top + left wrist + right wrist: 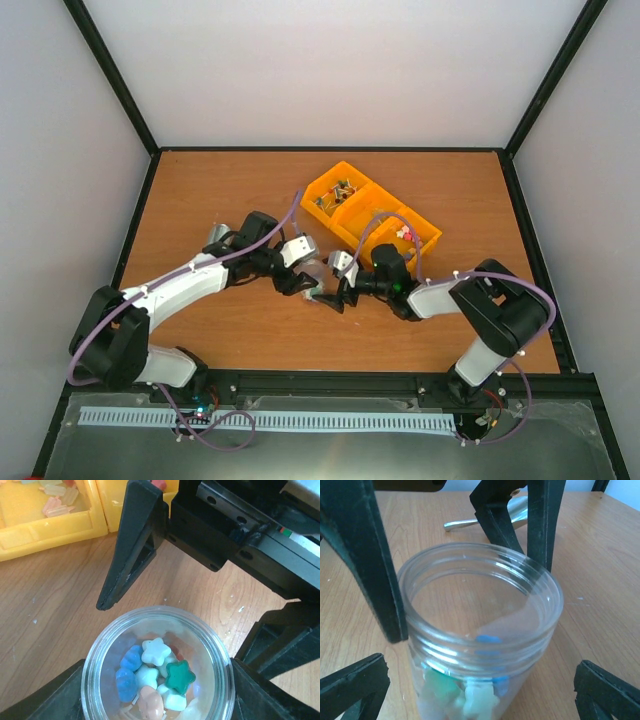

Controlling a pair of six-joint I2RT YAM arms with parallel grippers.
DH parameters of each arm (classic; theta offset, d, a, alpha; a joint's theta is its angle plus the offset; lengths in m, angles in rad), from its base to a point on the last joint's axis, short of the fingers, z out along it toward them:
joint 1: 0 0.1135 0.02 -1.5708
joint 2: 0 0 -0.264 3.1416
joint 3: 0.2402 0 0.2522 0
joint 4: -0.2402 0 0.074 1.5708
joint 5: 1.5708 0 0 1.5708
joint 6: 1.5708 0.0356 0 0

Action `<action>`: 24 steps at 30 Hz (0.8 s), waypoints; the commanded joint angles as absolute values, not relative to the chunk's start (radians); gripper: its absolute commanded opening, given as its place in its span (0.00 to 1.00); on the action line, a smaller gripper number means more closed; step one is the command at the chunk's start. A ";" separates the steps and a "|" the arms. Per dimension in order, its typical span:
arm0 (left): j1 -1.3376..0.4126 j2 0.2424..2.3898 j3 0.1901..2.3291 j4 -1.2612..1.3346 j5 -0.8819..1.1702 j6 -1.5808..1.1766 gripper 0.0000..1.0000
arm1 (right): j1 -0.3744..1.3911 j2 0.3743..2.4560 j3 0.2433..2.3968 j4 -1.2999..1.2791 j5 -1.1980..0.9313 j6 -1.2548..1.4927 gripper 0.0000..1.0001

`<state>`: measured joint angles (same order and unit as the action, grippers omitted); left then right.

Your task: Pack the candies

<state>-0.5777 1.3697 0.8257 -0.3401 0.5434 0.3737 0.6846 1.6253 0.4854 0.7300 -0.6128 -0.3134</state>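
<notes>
A clear jar (158, 630) is held up above the wooden table with several candies (155, 675) at its bottom: blue, white, green and pink pieces. My left gripper (157, 692) is shut on the jar, one finger against each side. My right gripper (481, 685) is open, its two fingertips (355, 682) wide apart on either side of the jar (480, 610) with a gap to the glass. In the top view both grippers meet at the jar (316, 272) in the middle of the table, left gripper (303, 283) and right gripper (336, 295). More candies (405, 232) lie in a yellow bin.
The yellow bin (372, 212) with three compartments stands behind the grippers; its far compartment holds small dark metallic items (343, 188). A silver scoop (216, 236) lies to the left, behind the left arm. White walls enclose the table.
</notes>
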 commanded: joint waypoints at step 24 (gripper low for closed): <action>-0.607 1.331 0.786 -0.378 0.561 0.493 0.48 | 0.732 1.954 0.450 1.181 -0.579 -0.254 0.75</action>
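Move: The candy jar is already held near its rim by the left fingers, its middle about 3 cm below that hand's point. From the open right hand it stands roughly 3 cm to the left, level fore and aft, with its middle some 3 cm lower. The orange tray's middle lies about 16 cm ahead, 11 cm right and 7 cm below the right hand; the metal scoop is some 13 cm ahead and 23 cm left of it, equally low. The jar stays in the left hand's grip, shifting hardly 1 cm back, while the right hand goes down some 6 cm beside it, easing about 1 cm left at first, so that its fingers come to straddle the lower body where the candies lie. Once well down, the right fingers begin to close, by roughly a quarter of their range; whether they touch the wall can't be told. ##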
